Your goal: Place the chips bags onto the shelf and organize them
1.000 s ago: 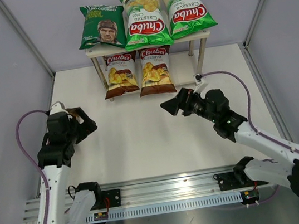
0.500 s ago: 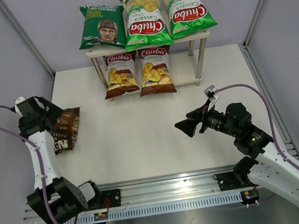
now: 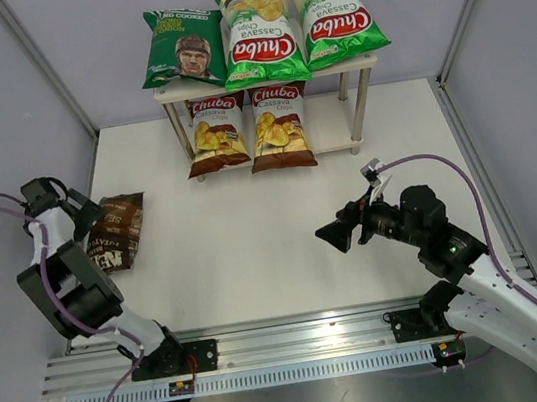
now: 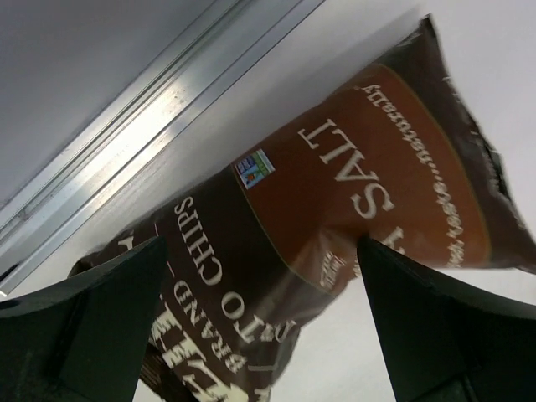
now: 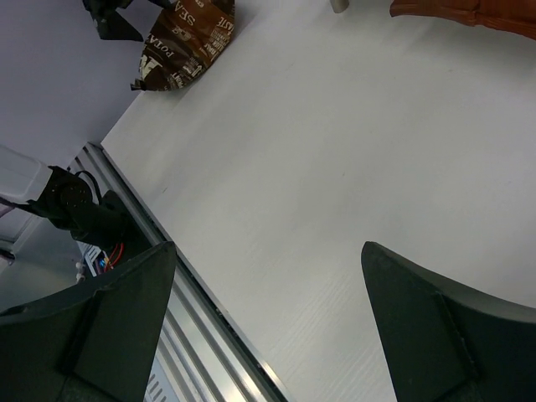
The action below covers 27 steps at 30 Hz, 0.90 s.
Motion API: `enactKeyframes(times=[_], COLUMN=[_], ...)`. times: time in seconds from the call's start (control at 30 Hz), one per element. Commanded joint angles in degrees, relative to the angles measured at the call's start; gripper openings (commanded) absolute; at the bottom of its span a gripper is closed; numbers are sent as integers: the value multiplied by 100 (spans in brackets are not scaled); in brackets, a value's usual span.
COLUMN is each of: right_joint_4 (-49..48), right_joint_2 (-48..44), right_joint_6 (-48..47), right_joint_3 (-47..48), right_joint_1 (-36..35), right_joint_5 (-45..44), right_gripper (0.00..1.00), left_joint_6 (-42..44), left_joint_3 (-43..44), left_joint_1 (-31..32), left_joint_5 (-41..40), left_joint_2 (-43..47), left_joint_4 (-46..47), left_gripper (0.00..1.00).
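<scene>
The shelf [image 3: 169,94] stands at the back of the table. On its top board lie a dark green bag with a man's face [image 3: 183,47] and two bright green Chuba bags [image 3: 261,35] [image 3: 337,17]. Two brown-and-white Chuba bags [image 3: 216,133] [image 3: 279,127] lean on the lower tier. A dark brown Kettle bag [image 3: 116,232] [image 4: 335,201] lies flat at the table's left edge. My left gripper [image 3: 86,214] [image 4: 260,243] hangs open at the bag's upper left end, its jaws wide over it, gripping nothing. My right gripper [image 3: 339,234] [image 5: 268,247] is open and empty over bare table at the near right.
The grey left wall is close behind my left arm. An aluminium rail [image 3: 320,340] runs along the near edge and shows in the right wrist view [image 5: 209,318]. A silver shelf leg [image 3: 363,111] stands at the back right. The right wrist view also catches the Kettle bag [image 5: 184,42].
My left arm swung out to the far left, and the Kettle bag now lies uncovered on the table. My right gripper pulled back from the shelf toward the near right.
</scene>
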<state>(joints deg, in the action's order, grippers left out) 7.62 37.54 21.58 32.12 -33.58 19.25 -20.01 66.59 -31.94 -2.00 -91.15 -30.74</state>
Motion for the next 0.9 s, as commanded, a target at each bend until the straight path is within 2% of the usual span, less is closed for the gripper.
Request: enactKeyframes(times=[0.0,0.1,0.17,0.23,0.33,0.43,0.5,0.57,0.63,0.7,0.8,0.87], right_joint_4=[-76,-15,-6,3,12,-6,-15,3,38,29,29,29], right_joint_2=[-98,-71,-71,-80,-63,-27,34,78,104,105,69,78], right_joint_6=[-163,-163,-172,-172,-172,-172,-189,-172,-181,-172,-163,-163], right_joint_3=[5,31,40,31,22,14,14,14,40,40,22,14], right_joint_1=[18,18,18,18,18,18,18,18,18,18,18,18], right_joint_5=[167,124,115,88,-43,-105,-123,-149,-149,-149,-193,-211], right_gripper=[99,99,99,99,99,99,100,99,99,99,100,100], left_joint_6=[393,226,-272,-564,-1423,-1996,-2760,-3592,-4148,-4221,-3775,-3265], left_joint_3=[320,67,-180,-713,-1531,-2131,-2728,-3298,-3494,-3495,-2953,-2521], left_joint_1=[-31,135,293,609,1066,1558,1952,2357,3069,3622,3774,3783], left_joint_5=[-82,514,884,964,912,563,298,-325,-967,-1310,-1198,-1337], left_joint_2=[-524,-658,-562,-360,-166,132,588,1036,1660,2038,2102,2058], left_joint_4=[-55,138,444,770,1769,2317,2677,2941,2942,2925,2549,1706], left_gripper=[99,99,99,99,99,99,99,99,99,99,99,99])
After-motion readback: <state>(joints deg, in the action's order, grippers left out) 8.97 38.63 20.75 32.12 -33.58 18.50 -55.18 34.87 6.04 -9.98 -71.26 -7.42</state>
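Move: The dark brown potato chips bag lies on the table close by the open left hand, its middle about 5 cm to the right, 3 cm back and 6 cm below. The left brown Chuba bag on the lower shelf stands some 33 cm to this hand's right and 14 cm farther out, its partner about 50 cm right and 14 cm out. From the right hand the potato bag is roughly 51 cm left, 11 cm ahead and 18 cm lower. The left hand comes against the left side of the potato chips bag with its wide-open fingers and pushes it along the table to the right: it first sinks nearly 5 cm beside the bag, then sweeps right some 23 cm, bowing outward a little midway. The fingers tip forward by about 20 degrees on the way, and the hand eases up slightly towards the end. ##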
